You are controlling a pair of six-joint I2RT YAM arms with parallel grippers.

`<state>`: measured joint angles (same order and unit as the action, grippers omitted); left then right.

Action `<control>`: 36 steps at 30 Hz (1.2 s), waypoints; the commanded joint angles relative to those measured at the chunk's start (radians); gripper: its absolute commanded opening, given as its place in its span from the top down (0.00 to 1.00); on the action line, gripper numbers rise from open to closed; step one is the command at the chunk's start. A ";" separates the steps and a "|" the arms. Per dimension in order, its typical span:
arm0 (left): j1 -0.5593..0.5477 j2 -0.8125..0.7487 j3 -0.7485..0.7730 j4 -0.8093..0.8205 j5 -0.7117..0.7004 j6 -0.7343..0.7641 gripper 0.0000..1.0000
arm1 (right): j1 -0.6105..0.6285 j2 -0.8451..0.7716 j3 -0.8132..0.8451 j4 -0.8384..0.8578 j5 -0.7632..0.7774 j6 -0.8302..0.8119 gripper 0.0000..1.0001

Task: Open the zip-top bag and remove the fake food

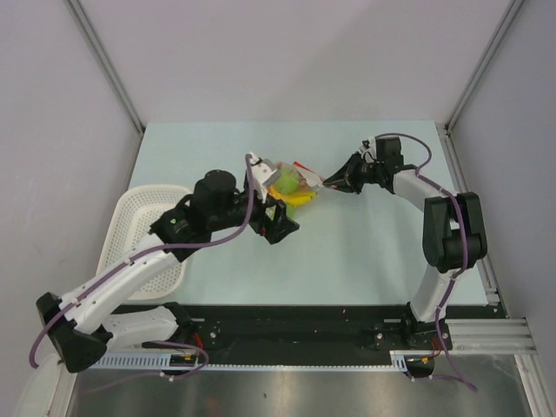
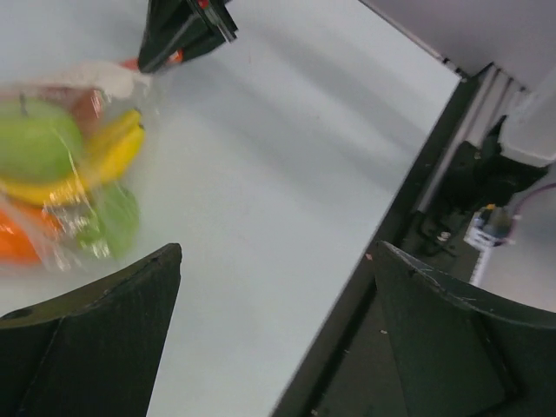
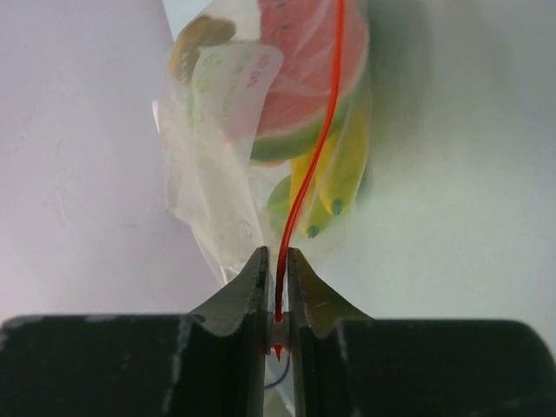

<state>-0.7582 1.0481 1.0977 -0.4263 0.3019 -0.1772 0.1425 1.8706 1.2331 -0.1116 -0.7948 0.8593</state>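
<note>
The zip-top bag [image 1: 291,184] lies at mid-table, clear and crinkly, with the fake food inside. In the left wrist view the bag [image 2: 69,182] shows a round green fruit [image 2: 35,143], a yellow banana [image 2: 109,156], an orange piece [image 2: 17,243] and a flat green piece [image 2: 117,217]. My right gripper [image 3: 276,256] is shut on the bag's red zip strip [image 3: 317,148] at its right end. Beyond it I see a pink-and-green slice [image 3: 304,78] and bananas [image 3: 347,165]. My left gripper [image 2: 278,252] stands open just near-side of the bag, holding nothing. From above, it [image 1: 276,224] sits by the bag's front edge.
A white perforated basket [image 1: 139,239] stands at the table's left edge, under my left arm. A black rail [image 1: 304,326] runs along the near edge. Grey walls and metal posts [image 1: 104,61] close in the back and sides.
</note>
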 commanded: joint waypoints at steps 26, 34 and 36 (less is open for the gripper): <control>0.036 0.454 0.143 0.281 -0.235 0.255 0.93 | 0.256 -0.334 0.152 -0.227 0.197 0.227 0.70; 0.108 0.403 0.152 0.241 0.001 0.222 1.00 | 0.149 -0.324 0.195 -0.322 0.155 -0.063 0.23; 0.126 0.402 0.172 0.213 0.089 0.200 1.00 | 0.141 -0.329 0.198 -0.303 0.102 -0.255 0.21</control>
<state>-0.6643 1.5043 1.1961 -0.1909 0.1833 0.0654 0.3153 1.5780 1.3735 -0.3904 -0.6216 0.9253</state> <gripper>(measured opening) 0.006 0.765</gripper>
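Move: The right hand already pinches the near end of the bag's red zip edge, whose middle lies roughly 3 cm ahead and 4 cm left, about level with its fingers. From the left hand, open and empty, that edge is some 22 cm ahead, 8 cm right and 16 cm below. The banana in the bag lies about 16 cm ahead of the left hand, 4 cm right and 21 cm lower. Right hand lifts the zip edge 10 cm, then opens; left reaches 13 cm forward, also down, and pinches the bag. ##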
